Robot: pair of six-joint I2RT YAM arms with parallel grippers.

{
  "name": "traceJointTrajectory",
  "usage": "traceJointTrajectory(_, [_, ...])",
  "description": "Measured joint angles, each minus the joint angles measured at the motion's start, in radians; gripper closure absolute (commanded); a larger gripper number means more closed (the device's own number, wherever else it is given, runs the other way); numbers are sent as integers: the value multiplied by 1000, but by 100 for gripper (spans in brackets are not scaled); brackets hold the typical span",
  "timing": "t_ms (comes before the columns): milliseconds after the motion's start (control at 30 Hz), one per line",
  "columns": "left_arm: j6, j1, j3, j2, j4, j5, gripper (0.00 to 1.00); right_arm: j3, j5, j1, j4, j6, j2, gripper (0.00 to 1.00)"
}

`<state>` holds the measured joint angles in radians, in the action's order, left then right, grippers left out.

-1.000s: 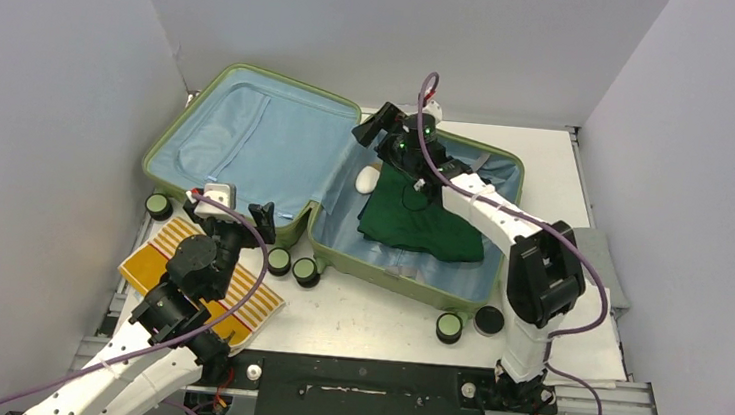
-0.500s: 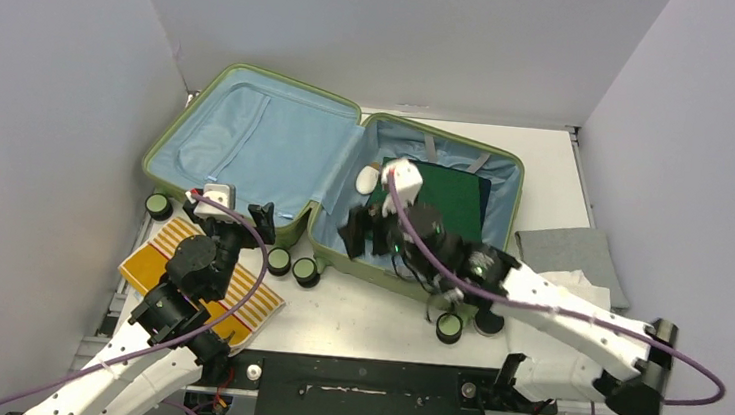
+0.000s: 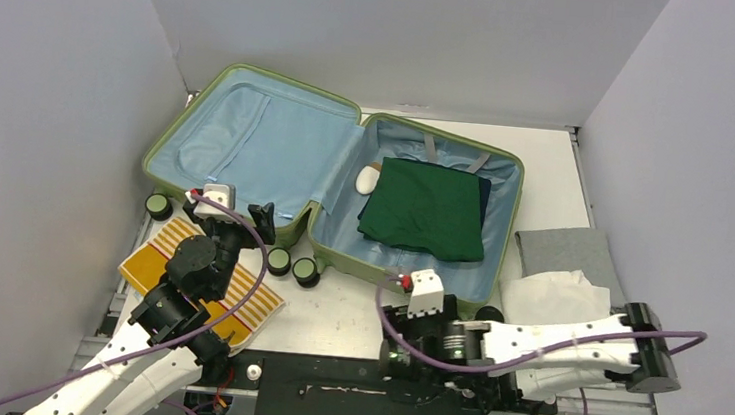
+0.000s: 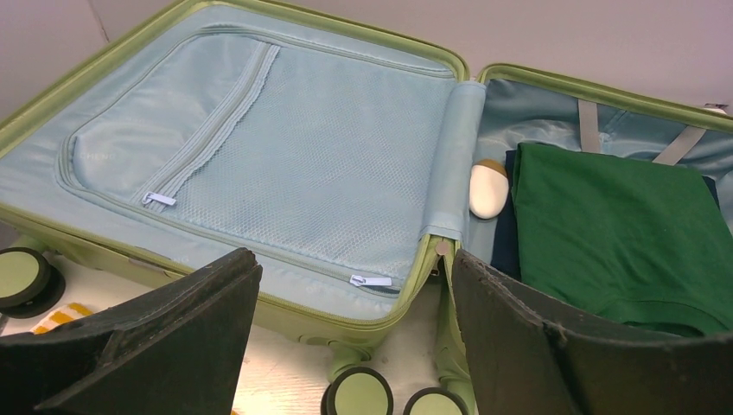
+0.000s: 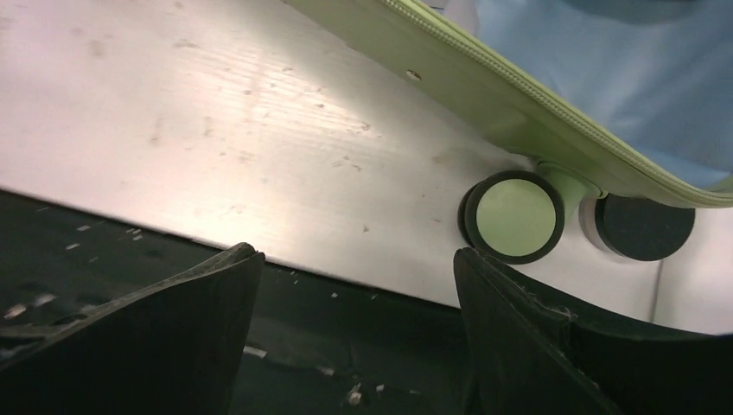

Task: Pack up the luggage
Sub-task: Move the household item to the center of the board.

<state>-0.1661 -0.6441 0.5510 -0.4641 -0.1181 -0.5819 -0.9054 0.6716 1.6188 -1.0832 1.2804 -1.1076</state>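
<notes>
The luggage [image 3: 248,147] lies open on the table, its light-blue lined lid [image 4: 285,156] leaning back at the left. In its right half a folded green shirt [image 3: 424,207] lies flat on a navy garment [image 3: 483,193], with a small white oval item [image 3: 367,178] beside them. My left gripper [image 3: 242,222] hovers open and empty at the lid's front edge, facing the hinge [image 4: 354,259]. My right gripper [image 3: 394,342] is low at the near table edge, open and empty [image 5: 356,255], in front of the luggage's green shell rim [image 5: 484,78].
A yellow striped cloth [image 3: 173,261] lies under my left arm. A grey folded cloth [image 3: 566,250] and a white cloth [image 3: 552,294] sit right of the luggage. Its black wheels with green hubs [image 5: 516,216] stick out along the front. Walls close in on both sides.
My right arm has pulled out of the luggage and swung down to the near table edge, leaving the green shirt lying flat inside. The left arm has not moved.
</notes>
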Motion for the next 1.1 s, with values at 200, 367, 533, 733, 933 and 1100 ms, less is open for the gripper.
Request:
traceJointTrajectory(200, [-5,0,0,2,0,0,21,-3,13,-43,99,-63,-179,16])
traceJointTrajectory(367, [-5,-2,0,-2,0,0,21,-3,-130,-188,463,-345,-185,16])
traceJointTrajectory(533, [-11,-3,0,-5,-10,-74,21,-55,-372,-277,796,-526,-328,18])
traceJointTrajectory(733, [-15,-4,-6,66,-21,-265,20,-264,-628,-352,992,-621,-625,21])
traceJointTrajectory(933, [-13,-4,-29,182,-10,-366,20,-397,-750,-370,1051,-665,-824,22])
traceJointTrajectory(1100, [-12,-10,-32,178,-9,-379,20,-400,-749,-371,1033,-694,-814,21])
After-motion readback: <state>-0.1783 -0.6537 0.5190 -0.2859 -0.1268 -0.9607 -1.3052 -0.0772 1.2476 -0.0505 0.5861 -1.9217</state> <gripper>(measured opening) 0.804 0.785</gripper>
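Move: The yellow striped towel lies well off to the right hand's left: its middle is some 43 cm left, 12 cm ahead and about 10 cm lower. Two suitcase wheels flank the way, the left wheel about 28 cm left and 17 ahead, the inner wheel 23 left and 16 ahead. The right wheel stands 6 cm to the hand's right and 7 ahead. From the left hand the towel's middle is about 11 cm left, 7 back and 25 below. Heading for the near right end of the striped towel, the empty right hand sweeps about 29 cm left and a little forward, passing on the base side of the two wheels, dips at both ends of the sweep and turns some 35 degrees counter-clockwise, fingers still open; no contact can be seen. Partway through, the left hand shifts about 8 cm left, easing back, and turns counter-clockwise. ##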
